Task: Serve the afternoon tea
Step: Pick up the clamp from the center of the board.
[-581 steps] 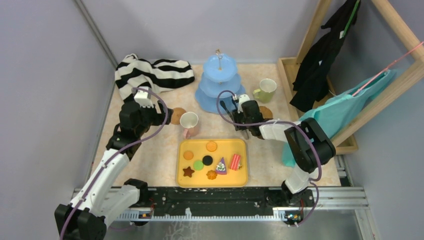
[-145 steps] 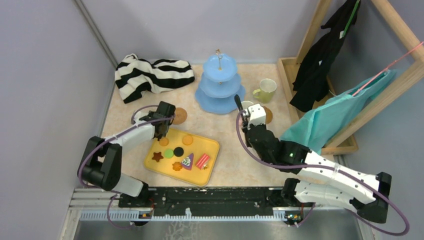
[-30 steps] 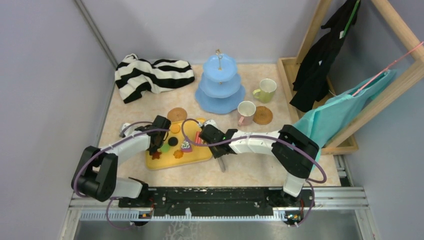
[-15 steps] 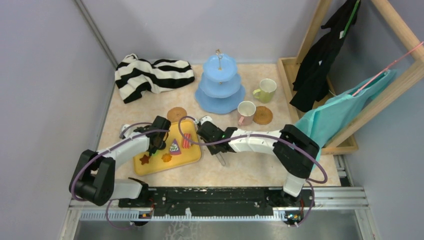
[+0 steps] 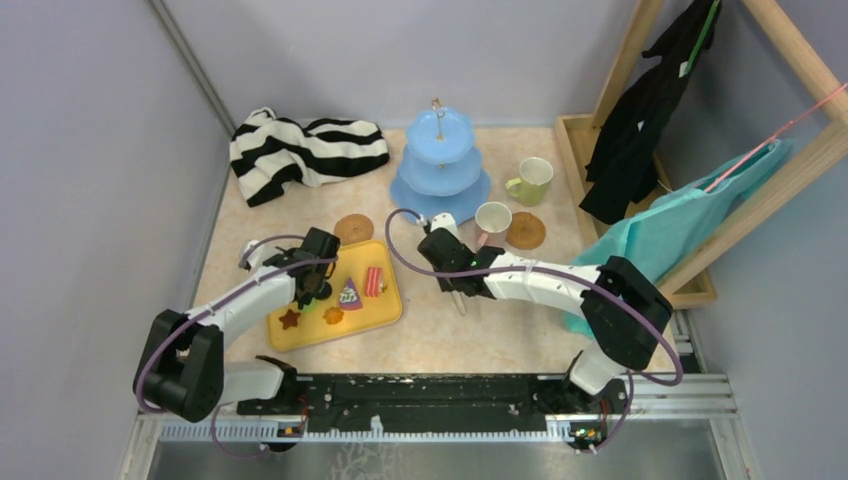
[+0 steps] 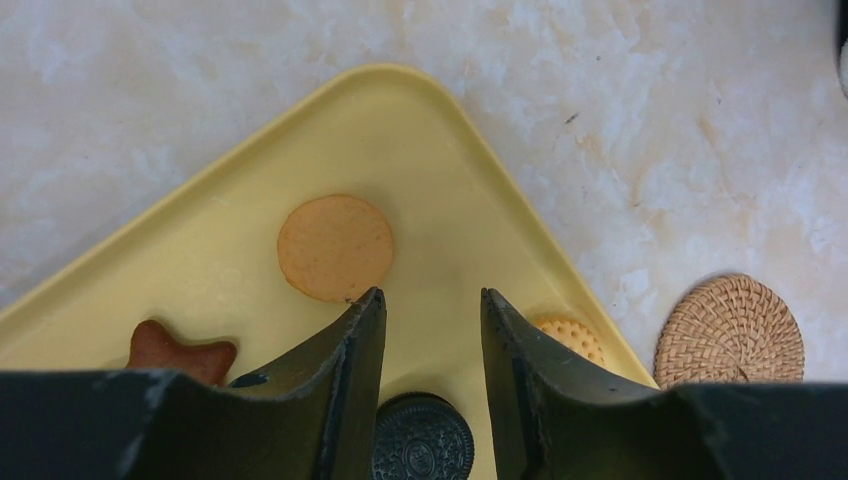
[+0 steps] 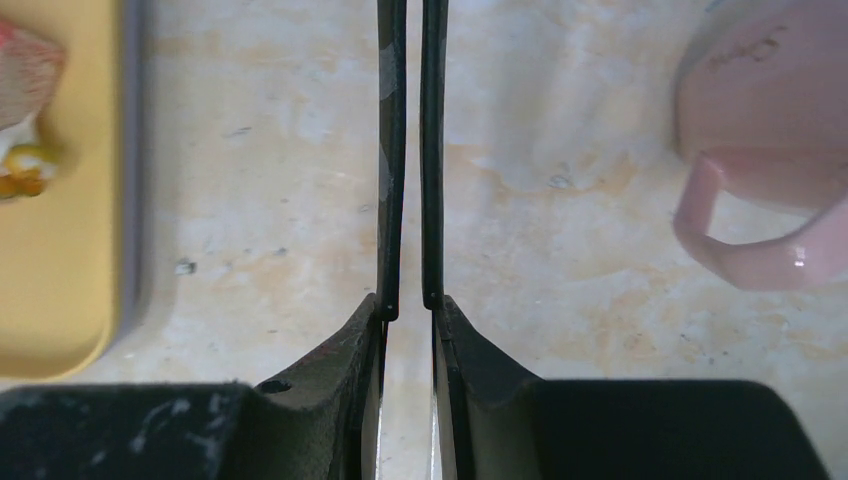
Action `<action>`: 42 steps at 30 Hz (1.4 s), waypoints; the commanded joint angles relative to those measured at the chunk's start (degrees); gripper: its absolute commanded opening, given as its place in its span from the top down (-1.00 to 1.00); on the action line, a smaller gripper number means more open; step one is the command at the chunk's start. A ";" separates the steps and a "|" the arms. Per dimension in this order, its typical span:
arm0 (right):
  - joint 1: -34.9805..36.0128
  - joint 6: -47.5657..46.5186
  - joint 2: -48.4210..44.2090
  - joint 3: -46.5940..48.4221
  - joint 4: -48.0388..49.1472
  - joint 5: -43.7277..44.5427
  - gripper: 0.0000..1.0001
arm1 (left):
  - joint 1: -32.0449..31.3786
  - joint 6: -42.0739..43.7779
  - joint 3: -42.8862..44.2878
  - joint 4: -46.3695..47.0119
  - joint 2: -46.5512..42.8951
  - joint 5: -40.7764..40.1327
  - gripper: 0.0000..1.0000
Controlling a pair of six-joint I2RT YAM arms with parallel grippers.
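The yellow tray [image 5: 385, 310] lies at the near left with a purple cake slice [image 5: 349, 293], a red slice [image 5: 373, 281] and a star cookie [image 5: 290, 319] on it. My left gripper [image 5: 308, 290] hovers open over the tray's [image 6: 420, 170] far corner. Between its fingers [image 6: 428, 295] shows a black sandwich cookie [image 6: 423, 440], with a round orange cookie [image 6: 335, 247] just ahead. My right gripper [image 5: 450, 270] is shut on thin black-tipped tongs [image 7: 410, 150], between tray and pink-handled cup [image 7: 770, 150]. The blue stand [image 5: 438, 170], green cup [image 5: 530, 180] and two coasters [image 5: 353, 228] [image 5: 525, 231] stand further back.
A striped cloth [image 5: 300, 150] lies at the back left. A wooden rack [image 5: 640, 60] with dark and teal garments [image 5: 690, 230] fills the right side. Grey walls close the left and back.
The tray has slid and turned toward the left. My right gripper with the tongs has drawn away from the tray's edge toward the pink cup. The left jaws have closed partway.
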 commanded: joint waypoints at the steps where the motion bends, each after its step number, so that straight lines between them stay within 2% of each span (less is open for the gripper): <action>1: -3.33 2.54 -3.15 -1.17 0.74 4.22 1.00 | -0.69 2.40 1.88 1.14 -1.06 -0.76 0.08; 10: -8.56 7.30 -2.74 -2.66 0.52 7.75 1.00 | -1.03 3.70 2.31 1.79 -1.16 -0.72 0.08; 28: -9.89 10.81 -2.24 -4.75 -1.68 9.32 1.00 | -1.17 3.88 1.67 2.67 -2.04 -0.47 0.08; 34: -9.47 6.08 -3.99 -4.31 -0.50 5.43 1.00 | -1.25 4.07 2.04 2.62 -2.37 -0.38 0.08; 42: -5.36 1.07 -8.71 -2.14 -2.40 3.80 1.00 | -1.34 5.98 3.84 2.67 -3.57 -0.52 0.05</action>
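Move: The right hand holds the clamp some 7 cm above the board. The pink mug lies about 10 cm to its right and 9 cm farther out, with the woven coaster beyond it, roughly 17 cm right and 8 cm ahead. The tiered stand is straight ahead at about 15 cm; the yellow tray's middle sits some 23 cm left and 7 cm back. From the left hand the mug is about 43 cm right and 9 cm ahead. Still pinching the clamp between its fingers, the right hand swings some 8 cm to the right, out past the board's middle to the mug's side, first forward and then easing back and down, its wrist turning about 20 degrees clockwise. At the end it rises about 2 cm and starts back left. The left hand, empty and part open over the tray, lifts a little. ##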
